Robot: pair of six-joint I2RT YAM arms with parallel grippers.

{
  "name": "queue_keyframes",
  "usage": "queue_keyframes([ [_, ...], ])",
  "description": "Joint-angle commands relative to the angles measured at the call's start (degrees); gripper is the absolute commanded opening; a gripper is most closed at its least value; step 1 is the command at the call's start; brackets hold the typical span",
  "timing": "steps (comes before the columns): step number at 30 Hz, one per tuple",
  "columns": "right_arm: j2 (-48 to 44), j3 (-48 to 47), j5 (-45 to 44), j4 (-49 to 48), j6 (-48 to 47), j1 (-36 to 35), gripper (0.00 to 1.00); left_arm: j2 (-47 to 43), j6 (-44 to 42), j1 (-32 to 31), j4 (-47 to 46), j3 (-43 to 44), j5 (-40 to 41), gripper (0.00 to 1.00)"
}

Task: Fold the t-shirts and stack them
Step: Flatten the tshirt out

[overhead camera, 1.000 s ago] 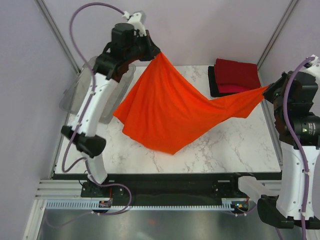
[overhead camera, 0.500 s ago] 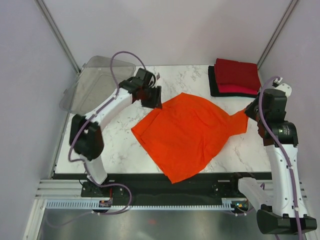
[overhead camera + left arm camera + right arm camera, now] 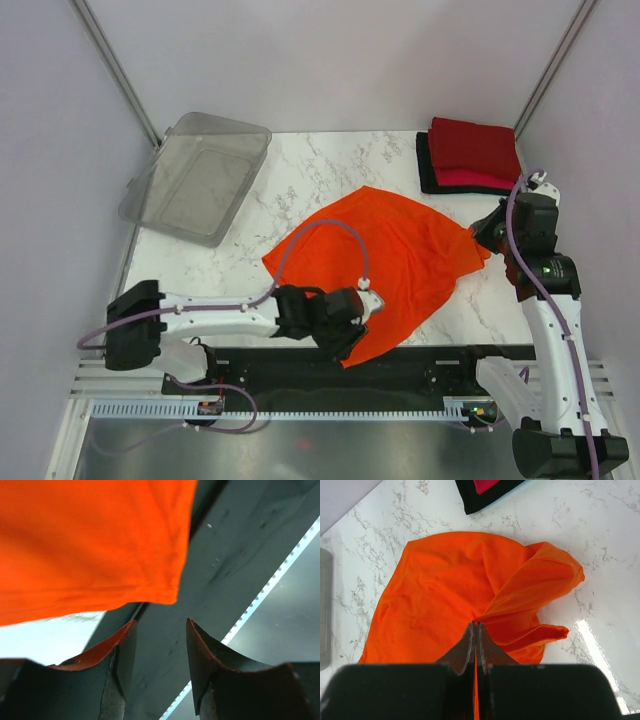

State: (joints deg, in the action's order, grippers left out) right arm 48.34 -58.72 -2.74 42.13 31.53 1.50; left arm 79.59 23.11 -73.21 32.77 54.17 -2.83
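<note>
A bright orange t-shirt (image 3: 385, 260) lies spread and rumpled on the marble table (image 3: 300, 175). My right gripper (image 3: 482, 235) is shut on its right corner; in the right wrist view the pinched cloth bunches at the right gripper (image 3: 476, 626), and the orange t-shirt (image 3: 440, 590) fans out beyond. My left gripper (image 3: 345, 338) lies low by the shirt's near corner. In the left wrist view the left gripper (image 3: 161, 622) is open and empty, the shirt's corner (image 3: 150, 580) hanging just past its tips. Folded dark red t-shirts (image 3: 475, 145) rest on a black one (image 3: 428, 170) at the back right.
A clear plastic bin (image 3: 200, 175) sits at the back left corner. The black rail (image 3: 280, 358) runs along the table's near edge under the shirt's corner. The folded black shirt (image 3: 487, 497) shows at the top of the right wrist view. Frame posts stand at both back corners.
The left gripper let go of the shirt, opened, and swung down to the near edge. The shirt dropped from hanging between both arms to lying on the table. The right gripper lowered, still gripping.
</note>
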Motion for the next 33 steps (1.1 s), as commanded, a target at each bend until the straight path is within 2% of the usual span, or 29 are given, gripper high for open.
queue_keyframes([
  [1,-0.3,-0.1,2.2,-2.8,0.8,0.1,0.00,6.4,-0.9,-8.1,-5.1,3.5,4.0,0.52],
  [6,-1.8,0.4,2.1,-2.9,0.8,0.1,0.00,18.2,-3.6,-12.7,-2.7,10.6,7.9,0.52],
  [10,-1.7,0.7,2.5,-2.8,0.6,0.1,0.00,20.3,-3.3,-12.8,-2.6,11.0,9.9,0.53],
  [15,-1.3,1.4,2.7,-3.1,0.6,0.1,0.00,20.5,-3.3,-12.9,-1.1,10.5,13.1,0.54],
  [24,-0.3,3.3,2.7,-4.9,1.0,0.0,0.00,13.4,-5.2,-12.9,1.1,10.7,19.5,0.56],
  [33,0.0,4.0,4.7,-5.7,1.3,0.1,0.00,17.6,-3.7,-12.7,0.5,9.1,17.2,0.55],
])
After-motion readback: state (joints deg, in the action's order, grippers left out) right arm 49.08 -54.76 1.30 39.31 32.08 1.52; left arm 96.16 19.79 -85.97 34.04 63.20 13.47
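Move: The orange t-shirt's near corner, hanging over the table's front edge, lies about 3 cm to the right of the open left gripper, level fore-and-aft and some 7 cm below it. The table's front edge runs left-right about 3 cm ahead and 7 cm below; the right gripper, pinching the shirt's right part, is roughly 20 cm ahead, 28 cm right and 16 cm higher. From the right hand that corner lies about 20 cm back, 24 cm left and 23 cm below. Swinging down, back and right some 5 cm each way, the open left gripper sweeps past the front edge, then eases about 4 cm forward and rises a little, ending just above the shirt's near corner, its fingers tilted roughly 20 degrees to point more down and forward. Contact can't be seen. The right gripper keeps its pinch on the shirt and sinks about 2 cm. ##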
